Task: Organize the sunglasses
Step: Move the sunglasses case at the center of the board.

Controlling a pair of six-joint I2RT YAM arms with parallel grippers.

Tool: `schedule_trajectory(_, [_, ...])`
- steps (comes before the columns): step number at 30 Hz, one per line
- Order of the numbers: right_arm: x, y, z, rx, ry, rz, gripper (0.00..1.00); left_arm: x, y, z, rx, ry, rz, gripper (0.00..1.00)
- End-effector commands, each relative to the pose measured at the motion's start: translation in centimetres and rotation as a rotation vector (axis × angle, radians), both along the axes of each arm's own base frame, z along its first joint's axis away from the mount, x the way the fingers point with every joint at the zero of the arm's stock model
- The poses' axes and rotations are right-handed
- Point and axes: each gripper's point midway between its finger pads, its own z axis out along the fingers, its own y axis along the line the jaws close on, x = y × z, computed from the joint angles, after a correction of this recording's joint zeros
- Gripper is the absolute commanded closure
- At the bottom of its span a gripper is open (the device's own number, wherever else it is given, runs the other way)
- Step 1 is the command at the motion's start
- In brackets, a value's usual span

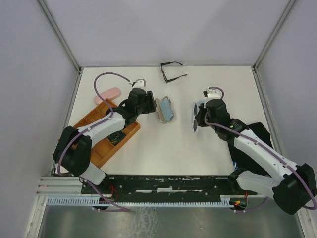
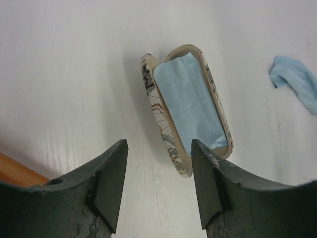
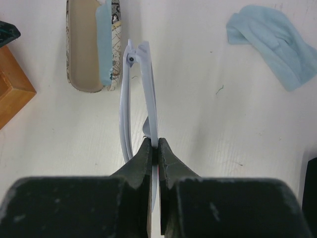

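Note:
A pair of thin black-framed sunglasses (image 1: 171, 72) lies open at the back of the table. My right gripper (image 1: 199, 118) (image 3: 157, 144) is shut on a folded pair of sunglasses with a pale frame (image 3: 142, 84) (image 1: 194, 122), gripping it edge-on above the table. My left gripper (image 1: 150, 105) (image 2: 158, 148) is open and empty. It hovers at the left side of an open patterned case (image 2: 190, 106) (image 1: 165, 110) with a light-blue cloth in it. The case also shows in the right wrist view (image 3: 93, 47). A dark pair (image 1: 116, 137) lies in the wooden tray (image 1: 94, 119).
A pink case (image 1: 107, 94) lies behind the tray at the left. A light-blue cloth (image 2: 297, 82) (image 3: 272, 44) lies on the table right of the patterned case. A black object (image 1: 258, 133) lies under my right arm. The tray's corner (image 3: 12, 89) is left of the case.

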Motion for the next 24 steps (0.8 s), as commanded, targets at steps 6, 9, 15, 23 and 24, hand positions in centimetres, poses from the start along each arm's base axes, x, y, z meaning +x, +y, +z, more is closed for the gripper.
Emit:
schedule_trajectory(6, [-0.2, -0.2, 1.2, 0.040, -0.037, -0.017, 1.00, 2.3, -3.8, -0.5, -0.313, 0.027, -0.027, 0.36])
schedule_trajectory(9, [-0.3, -0.3, 1.2, 0.039, -0.039, -0.020, 1.00, 2.5, -3.9, -2.1, -0.315, 0.064, -0.008, 0.36])
schedule_trajectory(15, [-0.4, -0.4, 1.0, 0.036, -0.037, -0.022, 1.00, 2.6, -3.4, -4.5, -0.303, 0.109, 0.038, 0.35])
schedule_trajectory(23, [-0.5, -0.3, 1.0, 0.039, -0.035, -0.016, 1.00, 3.0, -5.2, -6.7, -0.369, 0.149, -0.023, 0.37])
schedule_trajectory(24, [-0.5, -0.3, 1.0, 0.037, -0.036, -0.016, 1.00, 3.1, -5.4, -7.0, -0.374, 0.157, -0.029, 0.38])
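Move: The sunglasses case, standing open with the blue cloth in it, lies some 7 cm to the left hand's right, about 3 cm ahead and 11 cm below. The wooden tray's middle is about 31 cm to that hand's left and 12 cm back; the black-rimmed glasses are about 26 cm ahead and 12 cm to its right. From the right hand, the case lies about 20 cm left, 9 cm ahead and 14 cm below. Downward for the most part, about 7 cm, the left hand sinks towards the open case after easing rightward some 4 cm and slightly forward at the start. Its wrist rolls about 15 degrees, left side dropping, and tips down some 10; the fingers stay open as they come over the case's lid side, with no contact to be seen. ##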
